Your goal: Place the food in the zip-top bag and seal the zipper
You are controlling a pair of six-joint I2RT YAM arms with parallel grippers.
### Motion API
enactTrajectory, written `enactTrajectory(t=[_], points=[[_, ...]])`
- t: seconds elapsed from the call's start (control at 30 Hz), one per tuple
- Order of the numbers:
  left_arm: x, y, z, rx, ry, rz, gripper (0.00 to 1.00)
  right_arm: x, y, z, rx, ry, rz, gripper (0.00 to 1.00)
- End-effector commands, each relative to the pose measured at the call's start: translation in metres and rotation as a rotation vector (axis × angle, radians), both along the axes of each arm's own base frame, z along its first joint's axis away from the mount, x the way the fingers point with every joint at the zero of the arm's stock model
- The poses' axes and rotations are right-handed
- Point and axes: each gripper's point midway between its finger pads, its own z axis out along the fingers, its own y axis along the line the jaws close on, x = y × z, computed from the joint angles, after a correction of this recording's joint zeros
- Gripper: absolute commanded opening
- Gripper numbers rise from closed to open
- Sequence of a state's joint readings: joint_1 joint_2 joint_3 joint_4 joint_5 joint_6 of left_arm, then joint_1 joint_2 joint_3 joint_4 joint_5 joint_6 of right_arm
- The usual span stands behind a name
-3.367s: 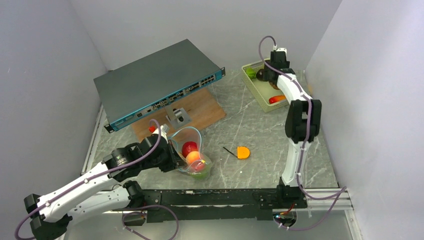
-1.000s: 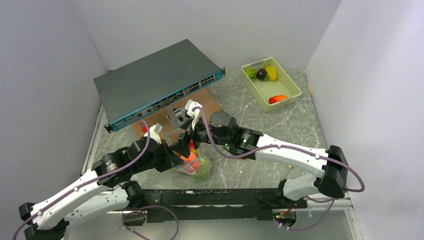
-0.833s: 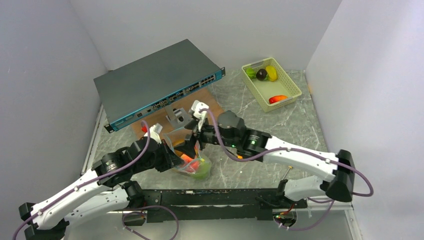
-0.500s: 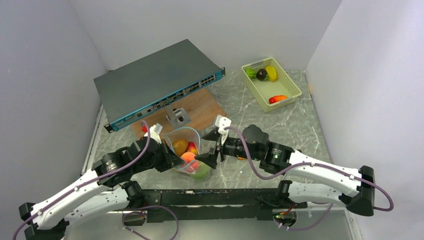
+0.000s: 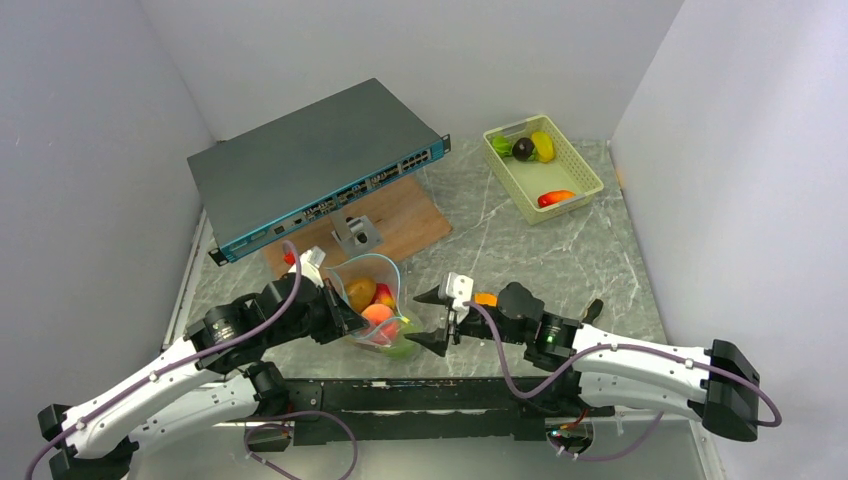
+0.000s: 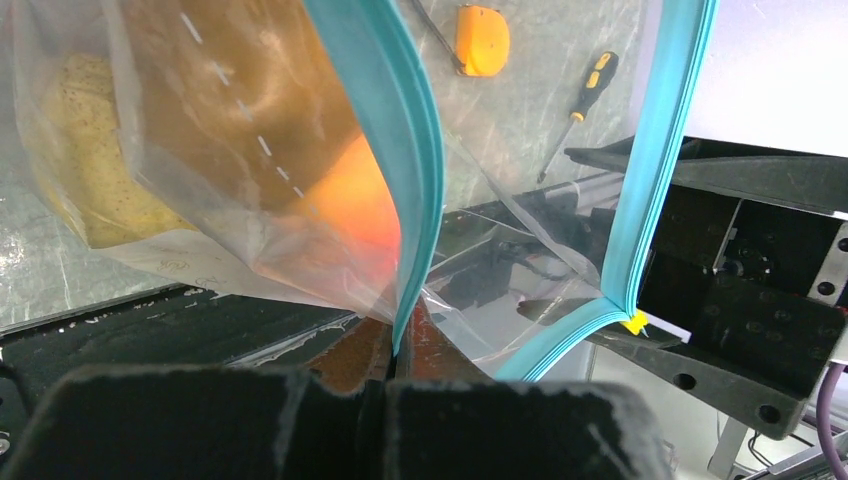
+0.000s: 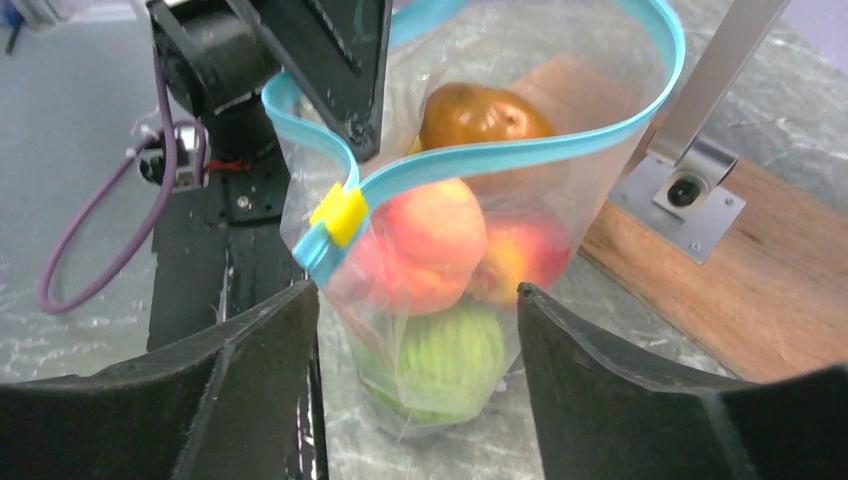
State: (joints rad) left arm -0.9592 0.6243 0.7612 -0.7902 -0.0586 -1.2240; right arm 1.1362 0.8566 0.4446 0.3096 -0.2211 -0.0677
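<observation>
The zip-top bag stands open on the table, its teal zipper curving round the mouth with a yellow slider. Food lies inside: a brownish fruit on top, peaches under it and a green cabbage at the bottom. My left gripper is shut on the bag's zipper edge and holds the mouth up. My right gripper hovers just right of the bag, open and holding nothing, its fingers to either side of the bag's lower part without touching it.
A grey network switch lies at the back left, with a wooden board and a metal bracket in front of it. A pale green basket with more food sits back right. An orange piece and a screwdriver lie right of the bag.
My right gripper has pulled out of the bag's mouth and back to the right and down, leaving the brownish fruit inside. Its jaws have narrowed slightly. The left arm has held still.
</observation>
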Motion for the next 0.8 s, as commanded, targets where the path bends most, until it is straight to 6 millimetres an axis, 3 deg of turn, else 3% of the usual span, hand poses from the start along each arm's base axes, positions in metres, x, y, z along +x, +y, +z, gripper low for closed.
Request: enactTrajectory(t=[0.0,0.3,0.37,0.57,0.6,0.77], points=[[0.003,-0.003,0.012,-0.045,-0.022,0.015,0.00,0.001,0.013,0.041,0.151,-0.078,0.022,0.67],[0.004,0.004,0.014,-0.007,-0.033,0.021,0.00,0.001,0.017,0.038,0.145,-0.059,0.024,0.43],[0.004,0.006,0.016,-0.004,-0.052,0.015,0.04,0.002,0.016,0.038,0.142,-0.057,0.017,0.38],[0.005,0.013,0.042,0.016,-0.197,-0.057,0.48,0.002,0.018,0.041,0.133,-0.032,0.012,0.02],[0.004,0.014,0.050,0.020,-0.233,-0.084,0.58,0.002,0.018,0.040,0.130,-0.025,0.015,0.00],[0.000,0.016,0.096,0.068,-0.465,-0.256,0.84,-0.004,0.019,0.039,0.137,-0.006,0.043,0.00]])
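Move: The right hand, open, faces the bag's mouth; the zipper's near-right corner with the yellow slider lies about 3 cm to its left, 2 cm back and roughly 1 cm above. Inside the bag, the peach is some 9 cm left of the hand, level fore and aft, and the mango about 12 cm left and 4 cm ahead, both around 5 cm lower. From the left hand, still pinching the rim, the slider is about 8 cm right and 1 cm ahead, 1 cm higher. The right hand eases about 1.5 cm left and 1 cm up to the zipper corner, then stays there while its fingers shut from wide open, pinching the corner right beside the yellow slider. Once that grip is nearly closed, the left hand opens, comes free of the rim and draws up about 5 cm, drifting 1.5 cm left and tipping its fingers up by some 15 degrees. ##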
